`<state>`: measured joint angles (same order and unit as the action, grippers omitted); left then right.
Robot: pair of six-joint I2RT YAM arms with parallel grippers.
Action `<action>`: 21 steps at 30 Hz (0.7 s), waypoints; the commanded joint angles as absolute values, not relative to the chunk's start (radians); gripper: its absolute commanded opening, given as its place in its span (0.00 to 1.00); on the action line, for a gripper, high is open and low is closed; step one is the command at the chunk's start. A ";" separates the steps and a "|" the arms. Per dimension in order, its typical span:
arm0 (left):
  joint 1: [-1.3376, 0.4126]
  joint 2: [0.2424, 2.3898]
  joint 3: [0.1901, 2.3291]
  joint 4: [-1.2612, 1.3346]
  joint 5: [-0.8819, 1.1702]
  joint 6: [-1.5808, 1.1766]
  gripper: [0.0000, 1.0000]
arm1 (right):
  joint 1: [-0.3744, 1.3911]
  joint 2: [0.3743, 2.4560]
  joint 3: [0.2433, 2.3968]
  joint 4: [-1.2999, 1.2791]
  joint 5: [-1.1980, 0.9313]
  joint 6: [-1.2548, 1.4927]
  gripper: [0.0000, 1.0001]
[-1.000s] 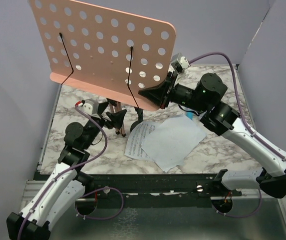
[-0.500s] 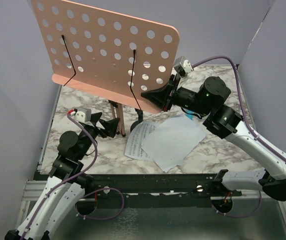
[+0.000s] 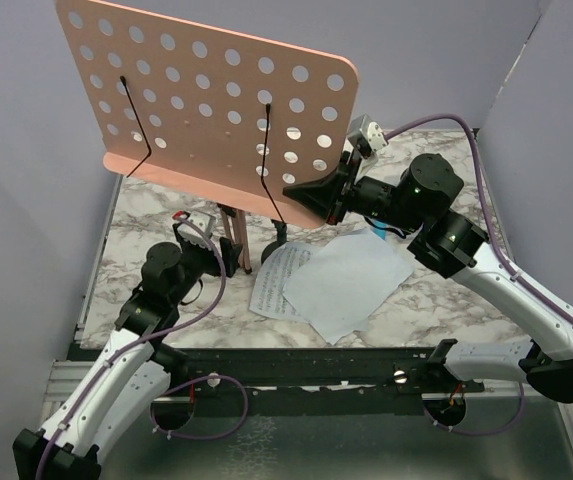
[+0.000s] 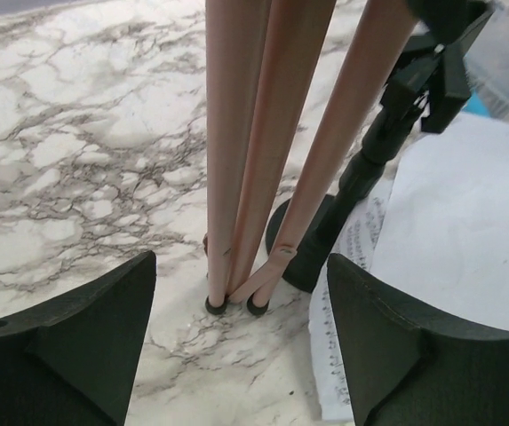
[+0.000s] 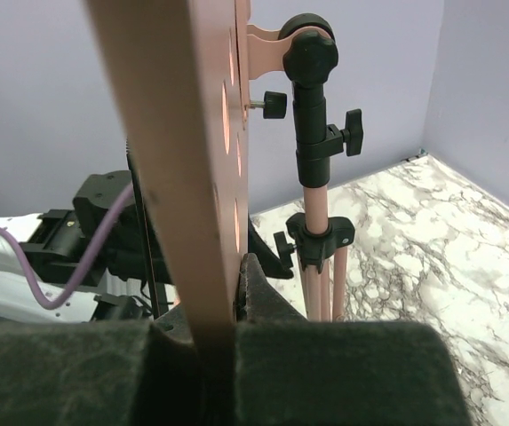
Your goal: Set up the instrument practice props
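Note:
The pink hole-dotted music stand stands on the marble table with its tripod legs folded together. My right gripper is shut on the plate's lower right edge. My left gripper is open low around the legs, and its fingers stand apart from them on both sides. Two white sheet-music pages lie overlapping right of the legs. The small black mic stand rises just behind the legs. Only a blue sliver of the microphone shows behind my right arm.
A clear plastic box sits at the back right, partly hidden. Grey walls close in the table on the left, back and right. The stand's pole with black clamps rises close to my right gripper.
My left gripper has pulled back and then moved in on the tripod legs, its jaws narrowing a little. The stand's plate has shifted slightly with my right gripper.

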<state>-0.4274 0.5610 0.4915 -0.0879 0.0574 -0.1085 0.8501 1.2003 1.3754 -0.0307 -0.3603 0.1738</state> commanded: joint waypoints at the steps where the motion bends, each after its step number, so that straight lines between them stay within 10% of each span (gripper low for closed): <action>1: -0.425 0.630 0.529 -0.088 0.028 0.057 0.78 | 0.852 1.180 1.374 -0.087 -0.398 0.149 0.00; 21: -0.247 0.843 0.678 -0.063 0.519 0.283 0.44 | 0.853 1.204 1.404 -0.114 -0.439 0.149 0.00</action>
<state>-0.2611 0.8371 0.6285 -0.0998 0.3622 0.2306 0.8501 1.1992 1.3777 -0.0391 -0.4160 0.1513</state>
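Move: The music stand's folded legs, just under the black collar, are about 6 cm ahead of the left hand, 2 cm right and level with it; the collar sits some 5 cm above that spot. The black peg stand is roughly 9 cm ahead, 10 cm right and 16 cm down, with the sheet music about 12 cm right, 20 cm down and level fore-and-aft. From the right hand, still pinching the desk's lower corner, those legs lie some 10 cm ahead, 18 cm left and 18 cm down. The left hand reaches forward about 4 cm to the stand's legs just below the collar, dipping a couple of centimetres early and then rising about half of that back, while it rolls some 15 degrees with its left side rising. Late in the reach it stops advancing, swings its fingers about 10 degrees clockwise and closes them from nearly wide to about half open around the legs, as the right hand keeps its pinch on the desk's corner, easing back roughly a centimetre. ##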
